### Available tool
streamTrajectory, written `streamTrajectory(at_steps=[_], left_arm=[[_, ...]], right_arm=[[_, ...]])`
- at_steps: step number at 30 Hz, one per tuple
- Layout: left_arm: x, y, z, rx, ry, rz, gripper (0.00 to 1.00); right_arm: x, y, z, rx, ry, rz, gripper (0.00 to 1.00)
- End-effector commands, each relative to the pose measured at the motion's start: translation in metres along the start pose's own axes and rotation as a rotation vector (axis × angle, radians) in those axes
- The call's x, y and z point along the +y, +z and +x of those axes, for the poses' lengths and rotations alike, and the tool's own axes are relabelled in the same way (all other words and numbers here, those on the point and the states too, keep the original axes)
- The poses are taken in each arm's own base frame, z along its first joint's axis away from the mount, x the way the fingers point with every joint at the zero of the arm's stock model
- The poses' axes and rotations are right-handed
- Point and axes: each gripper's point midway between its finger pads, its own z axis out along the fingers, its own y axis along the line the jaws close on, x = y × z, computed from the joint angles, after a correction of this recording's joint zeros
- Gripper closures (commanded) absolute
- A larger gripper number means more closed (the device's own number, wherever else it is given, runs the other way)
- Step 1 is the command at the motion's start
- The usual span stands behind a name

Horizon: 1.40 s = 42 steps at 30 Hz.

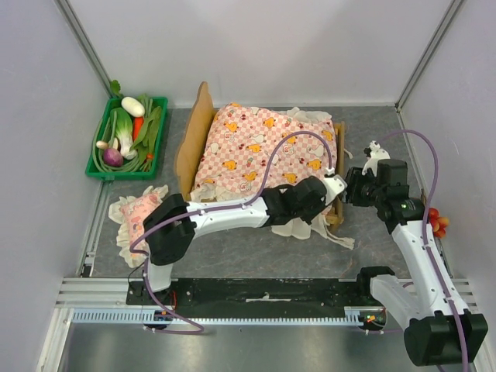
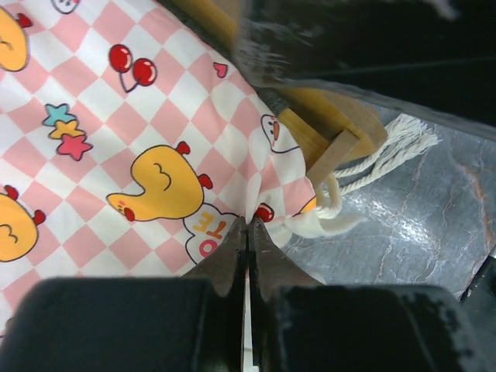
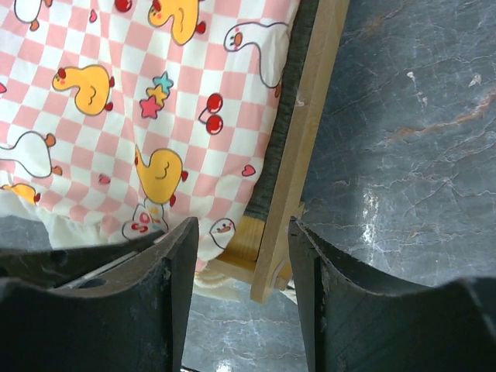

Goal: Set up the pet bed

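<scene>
The pet bed (image 1: pixel 194 143), a light-wood frame with a curved headboard on the left, carries the pink-checked mattress (image 1: pixel 256 147). My left arm reaches across its near side. My left gripper (image 2: pixel 249 222) is shut, its tips pinching a puckered fold of the mattress (image 2: pixel 155 116) at the bed's near right corner (image 2: pixel 325 132). My right gripper (image 3: pixel 242 263) is open and straddles the same wooden corner post (image 3: pixel 310 139) without touching it, with the mattress (image 3: pixel 155 101) to its left. The two grippers (image 1: pixel 335 184) (image 1: pixel 353 187) are close together. A pink frilled pillow (image 1: pixel 139 213) lies on the table to the left.
A green tray (image 1: pixel 97 167) of toy vegetables stands at the back left. A white rope tassel (image 2: pixel 391 143) hangs by the bed corner. An orange object (image 1: pixel 439 223) lies at the right wall. The table top (image 3: pixel 403 155) is grey marble pattern, with walls on three sides.
</scene>
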Motion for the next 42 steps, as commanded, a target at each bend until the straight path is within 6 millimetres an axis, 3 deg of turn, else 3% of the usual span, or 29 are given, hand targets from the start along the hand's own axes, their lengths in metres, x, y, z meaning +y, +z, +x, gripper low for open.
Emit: streamTrajectory(at_steps=[1, 3, 9, 17, 24, 30, 38, 42], left_arm=[[0.036, -0.035, -0.052, -0.137, -0.061, -0.042, 0.98], [0.042, -0.046, -0.063, -0.172, -0.096, -0.013, 0.98], [0.077, -0.06, -0.07, -0.221, -0.262, 0.081, 0.98], [0.091, -0.063, -0.066, -0.209, -0.378, 0.16, 0.98], [0.105, -0.062, -0.062, -0.197, -0.484, 0.206, 0.98], [0.103, -0.059, -0.057, -0.181, -0.506, 0.236, 0.98], [0.103, -0.059, -0.057, -0.185, -0.512, 0.242, 0.98], [0.108, -0.061, -0.055, -0.186, -0.517, 0.232, 0.98]], right_arm=[[0.014, -0.018, -0.005, 0.005, -0.059, -0.061, 0.43], [0.02, -0.02, -0.001, 0.023, -0.067, -0.096, 0.44], [0.036, -0.024, 0.004, 0.055, -0.121, -0.206, 0.44], [0.064, -0.021, 0.014, 0.076, -0.117, -0.386, 0.46], [0.078, -0.002, 0.021, 0.103, -0.121, -0.366, 0.5], [0.101, 0.007, 0.03, 0.081, -0.138, -0.373, 0.59], [0.094, 0.021, 0.028, 0.049, -0.109, -0.309, 0.65], [0.09, 0.01, 0.018, 0.009, -0.13, -0.283, 0.65]])
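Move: The left hand already pinches the cushion's near right corner; the cushion's middle lies some 15 cm ahead of this hand, 15 cm to its left and slightly lower, while the frame corner is about 5 cm to its right and 4 cm back. The right hand is empty; the corner tie lies roughly 10 cm back, 4 cm left and 9 cm below, and the pinched cushion corner 4 cm back, 8 cm left. Still pinching the cushion corner, the left hand lifts it off the frame, going about 8 cm each up and forward and almost as far left, in over the cushion, then holds there while its wrist tilts, some 30 degrees in all. The right hand draws back a little, then swings left some 10 cm to the dangling tie, turning counter-clockwise and narrowing its fingers around it, and at the end eases forward. ##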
